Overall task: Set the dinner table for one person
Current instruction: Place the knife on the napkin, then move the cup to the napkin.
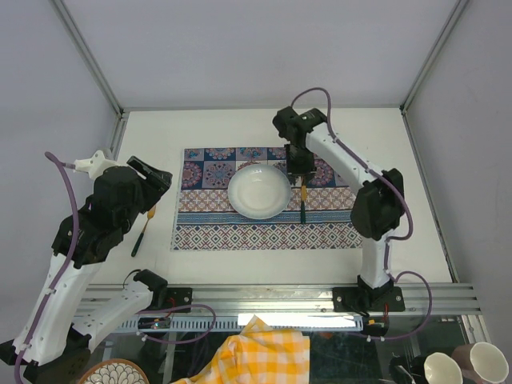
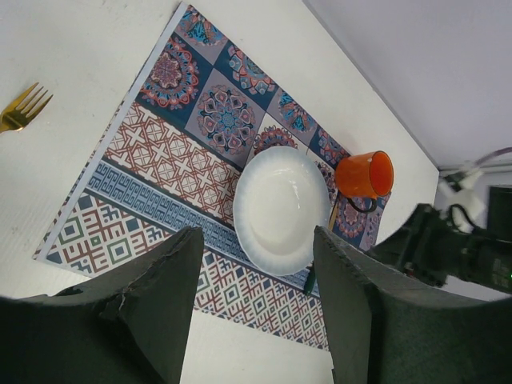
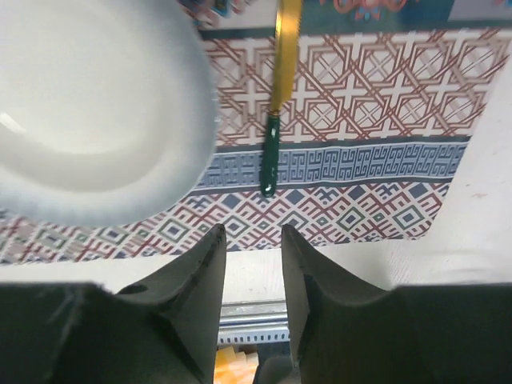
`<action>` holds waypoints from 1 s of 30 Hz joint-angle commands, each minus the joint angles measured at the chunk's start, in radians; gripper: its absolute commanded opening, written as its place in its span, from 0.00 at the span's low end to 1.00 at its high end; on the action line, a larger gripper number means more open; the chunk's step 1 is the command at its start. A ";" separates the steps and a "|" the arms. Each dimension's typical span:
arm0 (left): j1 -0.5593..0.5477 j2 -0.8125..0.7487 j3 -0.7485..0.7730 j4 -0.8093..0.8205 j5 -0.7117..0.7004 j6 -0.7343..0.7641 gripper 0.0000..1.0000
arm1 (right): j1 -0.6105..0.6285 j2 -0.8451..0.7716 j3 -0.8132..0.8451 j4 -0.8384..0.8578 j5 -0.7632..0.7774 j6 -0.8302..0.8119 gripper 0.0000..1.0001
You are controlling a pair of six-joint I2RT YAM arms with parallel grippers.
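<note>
On the white dinner table point(image 1: 240, 132) lies a patterned placemat point(image 1: 216, 228) with a white plate point(image 1: 258, 190) at its middle. To the plate's right a knife point(image 1: 304, 205) with a gold blade and green handle lies flat on the mat. My right gripper point(image 1: 302, 172) hangs just above the knife's blade end. In the right wrist view the right gripper point(image 3: 252, 240) is open, nothing between its fingers, and the knife point(image 3: 270, 152) lies free ahead. An orange cup point(image 2: 364, 174) stands near the mat's far edge, just beyond the knife. A gold fork point(image 2: 24, 108) lies on the table left of the mat. My left gripper point(image 2: 256, 240) is open and empty, raised over the table near the mat's left side.
Aluminium frame rails point(image 1: 264, 298) run along the near edge. Beyond that edge lie a yellow checked cloth point(image 1: 260, 352), a patterned bowl point(image 1: 112, 374) and two cups point(image 1: 444, 370). White walls close in the back and sides.
</note>
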 commanded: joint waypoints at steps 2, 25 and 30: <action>0.006 0.012 -0.007 0.044 0.001 0.015 0.58 | 0.112 -0.195 0.349 -0.177 0.216 0.041 0.46; 0.006 0.019 -0.005 0.038 -0.006 0.025 0.79 | 0.116 -0.589 -0.281 0.418 0.310 -0.145 0.93; 0.006 0.016 -0.004 0.033 -0.009 0.031 0.79 | 0.101 -0.545 -0.290 0.478 0.321 -0.177 0.94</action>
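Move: The knife, already lying free on the napkin, has its middle about 11 cm below the right hand, some 3 cm back and 1 cm to its right. The plate's middle is roughly 10 cm to this hand's left, 2 cm back and 10 cm down. The mug stands about 7 cm ahead of the hand, 1 cm to its right and 7 cm below. From the left hand, the knife is some 31 cm to the right, 6 cm ahead and 28 cm lower. Lift the empty right gripper quickly away from the knife, up about 18 cm, swinging briefly left and then back and right, then let it sink some 5 cm while easing forward. Meanwhile tip the fingers up from pointing down towards forward by about 40 degrees and spread them nearly fully. Keep the left hand almost in place, lowering it slightly and opening its fingers farther. ##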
